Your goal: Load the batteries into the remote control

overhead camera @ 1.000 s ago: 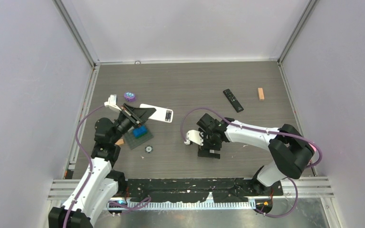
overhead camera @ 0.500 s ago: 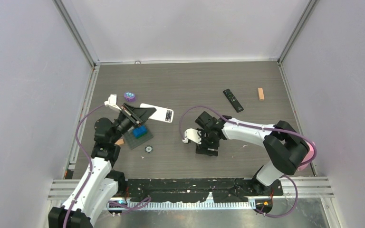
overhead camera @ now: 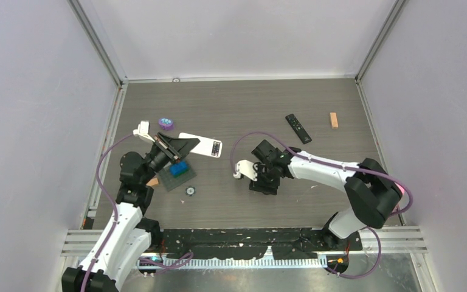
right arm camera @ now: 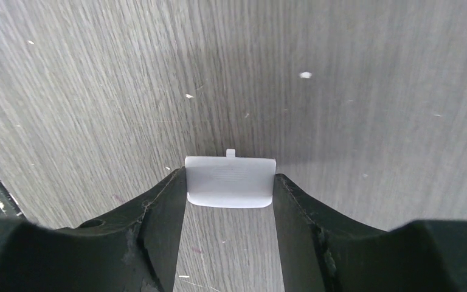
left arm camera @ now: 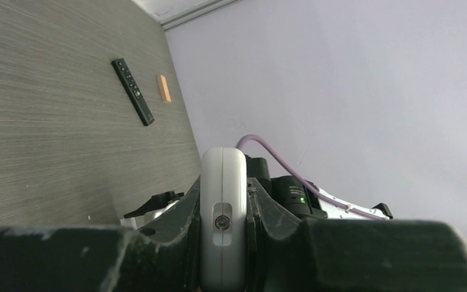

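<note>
My left gripper (overhead camera: 171, 146) is shut on a white remote control (overhead camera: 202, 146), holding it flat above the table's left side; in the left wrist view the remote (left arm camera: 222, 201) is pinched between both fingers (left arm camera: 179, 225). A dark opening shows at the remote's far end. My right gripper (overhead camera: 264, 183) points down at mid-table. In the right wrist view its fingertips (right arm camera: 171, 188) press both side edges of a small white battery cover (right arm camera: 230, 181) held just above the wood. The batteries show as dark shapes in the opening.
A black remote (overhead camera: 298, 128) and a small wooden block (overhead camera: 334, 120) lie at the back right. A purple piece (overhead camera: 166, 124), a blue block (overhead camera: 180, 168) on a grey plate (overhead camera: 171, 181) and a small round disc (overhead camera: 190, 191) sit near the left arm.
The right gripper has shifted a little left and toward the back, and its jaws have narrowed from wide open onto the white cover. The left arm has not moved.
</note>
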Motion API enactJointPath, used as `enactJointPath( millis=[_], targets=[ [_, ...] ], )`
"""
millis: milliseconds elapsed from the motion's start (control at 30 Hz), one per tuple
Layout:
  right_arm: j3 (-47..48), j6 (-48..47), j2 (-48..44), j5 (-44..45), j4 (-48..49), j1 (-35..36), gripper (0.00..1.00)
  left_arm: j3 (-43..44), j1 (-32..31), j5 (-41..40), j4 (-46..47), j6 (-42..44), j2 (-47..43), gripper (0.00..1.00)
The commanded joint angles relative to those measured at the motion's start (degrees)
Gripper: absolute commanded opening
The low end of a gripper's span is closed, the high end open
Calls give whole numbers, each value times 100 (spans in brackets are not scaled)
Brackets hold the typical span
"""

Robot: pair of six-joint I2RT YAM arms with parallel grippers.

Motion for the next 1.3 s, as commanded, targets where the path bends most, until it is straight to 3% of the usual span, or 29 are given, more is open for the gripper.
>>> enactJointPath(
  millis=[0,200,367,500,600,933,1267],
  targets=[
    [6,124,-777,-241,350,-25,43,93,30,126,176,9,-162,0],
    [17,516,-2012,-735,438,-21,43,-118,-73,188,0,54,-212,0],
    [137,1539,-2772,-874,562,-18,42,-212,-633,-59,-53,196,-62,0],
    [146,2181,-3290,-709,637,207,37,-212,-1173,-356,-124,361,127,0],
    [105,2448,-3631,-113,767,627,35,-198,-1526,-508,-87,427,308,0],
    [634,3363,-3091,1930,792,2049,30,-407,-2304,-1136,135,678,387,0],
    [968,3440,-2410,2156,957,2348,30,-585,-2403,-1282,174,755,129,0]
  ],
)
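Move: Down near the table, the right hand already pinches the white battery cover; the open battery compartment it belongs to, in the white remote control, is about 18 cm to its left, 2 cm ahead and some 25 cm above it. On the table, the poker chip is roughly 28 cm left and level with it, the blue block about 32 cm left and 7 cm ahead. From the left hand, holding the remote, the cover lies about 25 cm right, 3 cm back and 25 cm below. Lifting the pinched cover steeply, the right hand climbs about 18 cm, then swings left and a little back towards the compartment, its fingers tilting from nearly straight down to slant left and down. Meanwhile the left hand keeps its grip on the remote and brings it right, down and back to meet the cover, turning about 10 degrees clockwise; both ease off close together. ##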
